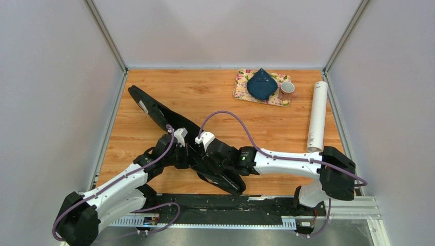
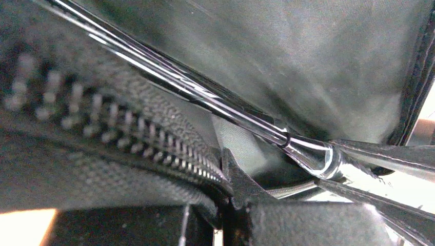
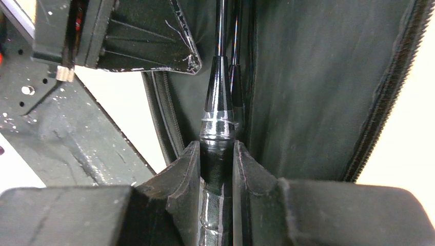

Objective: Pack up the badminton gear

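The long black racket cover (image 1: pixel 154 110) lies diagonally across the table, its zip side standing open. My left gripper (image 1: pixel 180 152) is shut on the cover's zipper edge (image 2: pixel 154 136), with the fabric pinched between the jaws (image 2: pixel 225 171). Inside the cover runs a glossy black racket shaft (image 2: pixel 205 97). My right gripper (image 1: pixel 202 156) is shut on a racket handle (image 3: pixel 216 130) at the cover's mouth, a fingertip (image 3: pixel 184 169) on each side. Two thin shafts (image 3: pixel 221 36) run on into the cover lining (image 3: pixel 302 87). The racket heads are hidden. The white tube (image 1: pixel 318 115) lies at the right edge.
A floral tray (image 1: pixel 241 91) with a blue cloth (image 1: pixel 261 84) sits at the back, with a small cup (image 1: pixel 287 88) at its right end. Grey walls close in left, right and back. Both arms meet low over the front middle of the wooden table (image 1: pixel 154 169).
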Controlling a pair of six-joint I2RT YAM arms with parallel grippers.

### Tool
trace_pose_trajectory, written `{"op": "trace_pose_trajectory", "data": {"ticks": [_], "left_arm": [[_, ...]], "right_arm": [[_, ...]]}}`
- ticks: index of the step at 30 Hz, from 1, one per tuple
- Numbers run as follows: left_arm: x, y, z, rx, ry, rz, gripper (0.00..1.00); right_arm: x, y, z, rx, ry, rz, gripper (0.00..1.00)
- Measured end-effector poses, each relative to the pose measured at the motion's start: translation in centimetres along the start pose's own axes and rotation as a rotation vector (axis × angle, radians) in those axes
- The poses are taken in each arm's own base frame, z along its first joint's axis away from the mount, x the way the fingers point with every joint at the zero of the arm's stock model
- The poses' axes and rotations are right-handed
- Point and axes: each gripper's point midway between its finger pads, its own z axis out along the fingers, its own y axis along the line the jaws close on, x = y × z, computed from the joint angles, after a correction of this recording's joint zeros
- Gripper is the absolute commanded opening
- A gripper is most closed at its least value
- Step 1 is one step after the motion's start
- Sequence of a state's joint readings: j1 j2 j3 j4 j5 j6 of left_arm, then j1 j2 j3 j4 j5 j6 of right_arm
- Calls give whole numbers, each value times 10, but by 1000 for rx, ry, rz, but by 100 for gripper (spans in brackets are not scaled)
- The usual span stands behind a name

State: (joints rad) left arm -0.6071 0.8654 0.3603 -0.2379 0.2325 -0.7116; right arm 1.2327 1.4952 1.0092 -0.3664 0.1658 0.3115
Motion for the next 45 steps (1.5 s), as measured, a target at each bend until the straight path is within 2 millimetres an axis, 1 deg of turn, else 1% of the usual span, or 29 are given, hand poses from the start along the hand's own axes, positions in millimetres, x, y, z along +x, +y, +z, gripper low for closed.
{"op": "trace_pose_trajectory", "data": {"ticks": [3, 6, 18, 23, 27, 28, 29, 33, 35, 37, 38, 40, 43, 45], "left_arm": [[2, 4, 0, -15, 7, 18, 0], [5, 8, -1, -31, 18, 33, 0], [9, 14, -3, -52, 45, 92, 0], [7, 13, -4, -51, 42, 106, 0], [7, 14, -4, -52, 44, 108, 0], [8, 14, -4, -54, 47, 109, 0], [8, 15, -4, -57, 49, 110, 0], [7, 16, -4, -61, 43, 118, 0], [6, 15, -4, -57, 39, 120, 0], [5, 13, -3, -46, 37, 121, 0], [6, 11, -4, -35, 42, 121, 0], [7, 8, -4, -18, 48, 127, 0], [7, 4, -5, -1, 53, 137, 0], [7, 3, -5, 1, 56, 144, 0]], "right_arm": [[5, -1, 7, -10, -2, -39, 0], [7, -1, 9, -20, -7, -69, 0], [-2, -8, -4, -58, 1, -79, 0], [-4, -14, -3, -56, -4, -108, 0], [-2, -12, 0, -84, -8, -125, 1], [-1, -13, 1, -87, -11, -130, 3], [-1, -14, 1, -86, -11, -136, 10], [-3, -21, 2, -69, -14, -147, 31], [-2, -26, 2, -58, -8, -146, 45], [0, -34, 3, -26, 3, -151, 51], [2, -39, 2, -6, 18, -143, 63], [6, -44, 0, 20, 42, -127, 66], [10, -45, -7, 30, 70, -111, 67], [13, -40, -20, 8, 80, -107, 69]]}}
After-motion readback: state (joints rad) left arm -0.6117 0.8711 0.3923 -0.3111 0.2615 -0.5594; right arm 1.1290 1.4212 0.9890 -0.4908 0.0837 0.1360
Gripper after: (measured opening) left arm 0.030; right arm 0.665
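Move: The right fingers already hold one racket's handle over the open bag. The bag's near end lies about 8 cm back, 8 cm to the right and 6 cm below, with the second racket's handle some 2 cm ahead, 1 cm left and 3 cm below. The zipper edge in the left fingers is about 6 cm left, 1 cm back and 2 cm below. From the left hand, the held handle lies about 6 cm right, 1 cm ahead and 2 cm up. Still gripping the racket handle, the right hand dips about 1 cm into the bag, comes back up and eases some 3 cm forward, turning up to 10 degrees counter-clockwise. Its fingers then open wide and let go of the handle, and the hand slides about 3 cm right, drawing slightly back. The left hand keeps pinching the zipper edge, shifting only about 1 cm left and down, then back. ##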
